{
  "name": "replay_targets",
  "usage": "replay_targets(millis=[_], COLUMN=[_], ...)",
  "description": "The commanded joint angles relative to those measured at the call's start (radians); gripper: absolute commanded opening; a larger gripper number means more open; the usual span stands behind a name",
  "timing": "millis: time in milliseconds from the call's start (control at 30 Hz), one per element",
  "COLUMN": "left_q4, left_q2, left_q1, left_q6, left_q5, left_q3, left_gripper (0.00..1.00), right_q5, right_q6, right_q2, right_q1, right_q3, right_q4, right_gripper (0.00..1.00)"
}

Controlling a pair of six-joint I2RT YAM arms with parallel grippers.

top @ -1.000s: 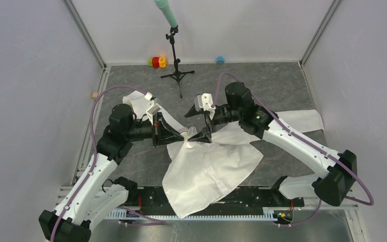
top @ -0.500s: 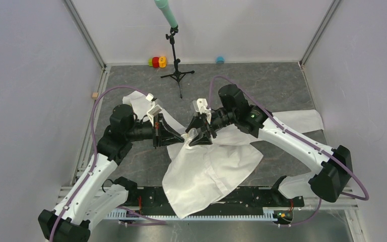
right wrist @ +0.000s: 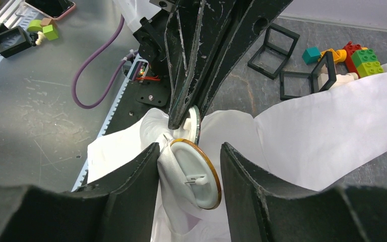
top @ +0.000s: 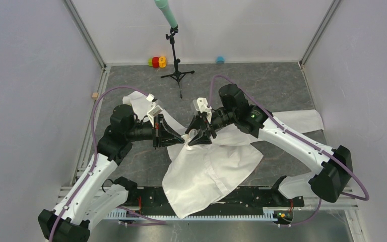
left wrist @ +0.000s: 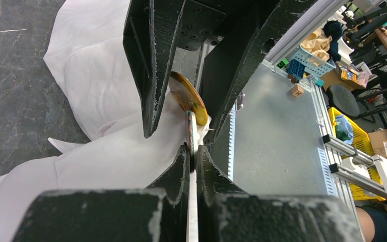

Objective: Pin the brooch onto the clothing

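The clothing, a white shirt (top: 211, 166), lies crumpled at mid-table, with a fold lifted up between both grippers. The brooch (right wrist: 196, 176) is a round disc with an orange-gold rim and a white back that carries a pin. In the left wrist view its gold face (left wrist: 186, 96) shows tilted. My left gripper (left wrist: 191, 151) is shut on a second, separate round badge. My right gripper (right wrist: 190, 148) straddles the brooch's back and a fold of shirt (right wrist: 322, 131). Fabric lies against one of its fingers, while a gap shows at the other. In the top view both grippers (top: 184, 136) (top: 197, 137) meet tip to tip.
A black tripod stand (top: 176, 65) rises at the back centre, with coloured blocks (top: 157, 61) and a blue piece (top: 220, 59) along the rear wall. A small wooden block (top: 94, 95) lies far left. Black square frames (right wrist: 274, 48) and toy bricks (right wrist: 358, 55) lie beside the shirt.
My right arm has turned slightly beside the left gripper, and its jaws have narrowed round the brooch and shirt fold. The left gripper has kept its hold and place.
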Motion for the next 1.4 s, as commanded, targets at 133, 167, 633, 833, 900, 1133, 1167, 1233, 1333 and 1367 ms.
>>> replay_targets(millis=[133,167,633,833,900,1133,1167,1233,1333,1367], left_q4=[0.016,0.015,0.009,-0.009,-0.009,-0.010,-0.009,-0.009,-0.007,-0.007], left_q2=[-0.019,-0.019,-0.009,0.003,0.007,0.019,0.022,0.026,0.030,0.032], left_q1=[-0.009,-0.009,-0.054,-0.089,-0.096,-0.110,-0.113,-0.118,-0.124,-0.126], left_q6=[0.045,0.045,0.060,0.074,0.074,0.075,0.074,0.074,0.074,0.074], left_q5=[0.051,0.051,0.012,-0.001,-0.006,-0.040,-0.038,-0.037,-0.034,-0.032], left_q3=[0.002,0.002,-0.002,0.001,0.000,-0.001,0.000,0.002,0.001,0.000], left_gripper=[0.02,0.02,0.02,0.02,0.02,0.02,0.02,0.02,0.02,0.02], right_q5=[0.015,0.033,0.222,0.279,0.306,0.377,0.388,0.417,0.447,0.457], right_q6=[0.046,0.059,0.294,0.342,0.331,0.315,0.315,0.319,0.351,0.362], right_q2=[-0.028,-0.025,0.075,0.151,0.179,0.219,0.224,0.235,0.250,0.256], right_q1=[0.000,0.000,0.000,0.002,0.008,0.044,0.046,0.052,0.056,0.056], right_q3=[0.036,0.037,0.079,0.139,0.166,0.202,0.206,0.211,0.210,0.211], right_q4=[0.063,0.067,0.080,0.017,-0.022,-0.084,-0.089,-0.092,-0.079,-0.075], right_gripper=[0.38,0.33,0.00,0.00,0.00,0.00,0.00,0.00,0.00,0.00])
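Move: Held level between the fingertips of both hands is the gold-rimmed brooch, on a bunched fold of the shirt: it sits between the right hand's half-open pads, within about 1 cm of the hand point, and some 4 cm to the right of the left hand. The second disc, already in the left fingers, is about 3 cm left of the right hand. The shirt's body spreads roughly 14 cm back, 6 cm right and 20 cm below the right hand. Closing its half-open fingers, the right hand pinches the gold-rimmed brooch at the left fingertips, rolling as it shuts. Then both hands sink together about 5 cm and ease 2.5 cm forward, the left keeping its grip on the second disc. The right fingertips tip down and swing clockwise, with a roll of some 20 degrees; the left tips down and turns counter-clockwise about 10. ##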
